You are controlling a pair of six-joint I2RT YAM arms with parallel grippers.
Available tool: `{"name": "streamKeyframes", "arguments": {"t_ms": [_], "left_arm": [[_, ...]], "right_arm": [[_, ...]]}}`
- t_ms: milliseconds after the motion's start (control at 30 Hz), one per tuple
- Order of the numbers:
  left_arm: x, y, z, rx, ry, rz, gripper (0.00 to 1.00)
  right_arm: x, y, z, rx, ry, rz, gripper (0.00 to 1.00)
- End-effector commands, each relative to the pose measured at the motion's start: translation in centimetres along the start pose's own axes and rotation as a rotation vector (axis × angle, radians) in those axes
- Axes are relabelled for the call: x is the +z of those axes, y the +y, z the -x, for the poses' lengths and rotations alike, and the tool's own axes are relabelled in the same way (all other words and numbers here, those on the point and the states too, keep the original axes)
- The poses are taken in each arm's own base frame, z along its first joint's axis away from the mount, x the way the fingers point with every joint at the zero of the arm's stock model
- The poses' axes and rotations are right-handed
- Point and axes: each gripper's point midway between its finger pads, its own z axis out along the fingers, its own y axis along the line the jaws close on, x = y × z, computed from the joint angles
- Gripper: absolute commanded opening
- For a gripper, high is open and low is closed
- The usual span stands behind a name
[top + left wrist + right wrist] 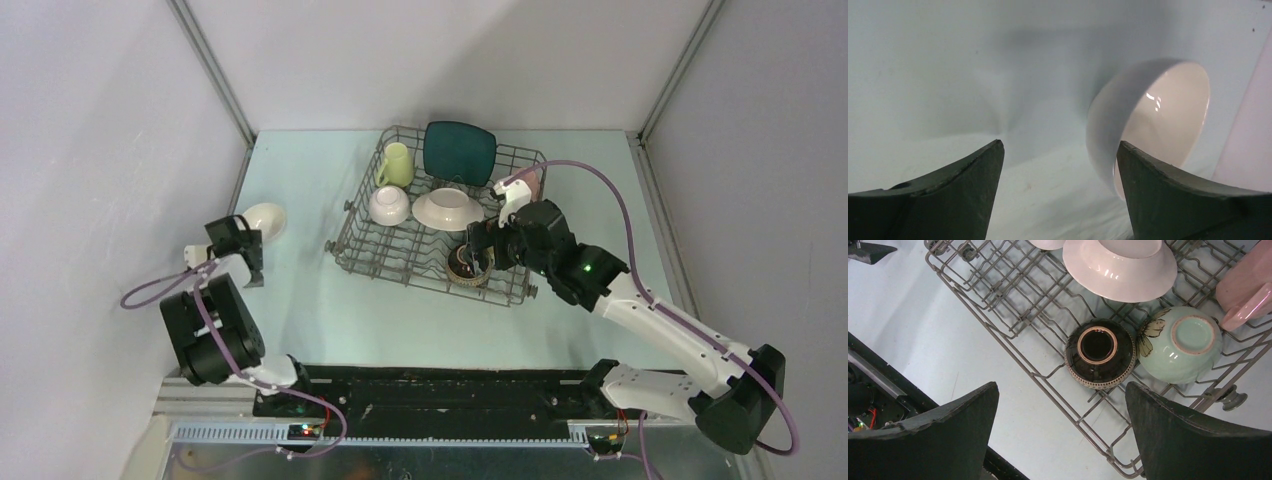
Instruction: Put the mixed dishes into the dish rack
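Note:
The dish rack (400, 255) holds a yellow-green mug (397, 163), a teal square plate (458, 148), a white bowl (388, 206), a white round plate (446, 209), a dark brown bowl (466, 268) and a pink cup (530, 182). In the right wrist view the dark brown bowl (1099, 354) and a pale green bowl (1180, 345) lie upside down side by side. My right gripper (1060, 390) is open and empty above the rack's near edge. A second white bowl (1148, 120) lies tilted on the table. My left gripper (1060, 150) is open, its right finger (1168, 190) at the bowl's rim.
The rack (998, 315) sits askew on the pale table. Grey walls close in the left, back and right sides. The tilted white bowl (265, 220) lies close to the left wall. A black rail (430, 385) runs along the near edge.

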Motion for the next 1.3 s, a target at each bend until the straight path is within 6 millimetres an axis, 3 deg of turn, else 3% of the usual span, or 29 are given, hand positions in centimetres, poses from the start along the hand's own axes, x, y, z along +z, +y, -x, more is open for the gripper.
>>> {"name": "streamKeyframes", "arguments": {"t_ms": [0,133,200,233,300,467,600,867,1000,1267], "left_arm": [[1.5,-1.2,1.3,0.004,0.017,-0.007,0.86],[2.1,-1.3,0.4,0.018,0.073,-0.029,0.63],[1.9,-1.5,0.4,0.024,0.078,-0.043,0.4],[1.6,-1.8,0.3,0.026,0.08,-0.067,0.13],[0.9,-2.4,0.2,0.023,0.087,-0.112,0.02],[-2.2,-4.4,-1.7,0.026,0.168,-0.274,0.0],[-6.0,-5.8,-3.5,0.07,0.207,-0.391,0.0],[-18.6,-9.7,-6.7,0.292,0.158,-0.727,0.0],[-22.5,-10.0,-7.2,0.411,0.095,-0.854,0.0],[-29.0,-9.1,-15.7,0.677,0.462,-1.134,0.0]], "right_arm": [[-0.3,0.4,1.4,0.004,-0.064,0.014,0.99],[-0.2,0.4,1.6,0.0,-0.071,0.016,1.0],[-0.2,0.5,1.7,0.001,-0.072,0.016,0.99],[-0.1,0.4,1.7,0.001,-0.072,0.015,0.99],[-0.1,0.4,1.6,0.002,-0.072,0.012,1.0],[-0.1,0.4,1.5,0.003,-0.066,0.012,1.0],[0.0,0.9,1.5,0.008,-0.062,0.044,1.0],[-0.6,1.4,1.9,0.017,-0.077,0.079,0.99],[-1.8,1.9,2.5,0.017,-0.095,0.128,1.0],[-4.8,4.5,3.4,-0.05,-0.141,0.3,1.0]]}}
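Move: The left hand hovers open just above the table. The white bowl's middle is about 5 cm ahead of it, 4 cm to its right and 3 cm lower. The dish rack's near-left corner lies some 21 cm to the hand's right and 5 cm back. The upturned bowl already in the rack is roughly 34 cm right and 8 cm ahead. From the right hand the white bowl is about 53 cm left, 10 cm ahead and 20 cm down. Easing a centimetre or so forward and down, the left fingers close on the white bowl's near-left rim and pinch it. Keeping that grip, the hand carries it some 22 cm to the right and about 18 cm up towards the rack, swinging clockwise roughly 50 degrees and tipping its fingers up. Late on, the right hand, open and empty, backs up and rises about 4 cm off the black bowl. ##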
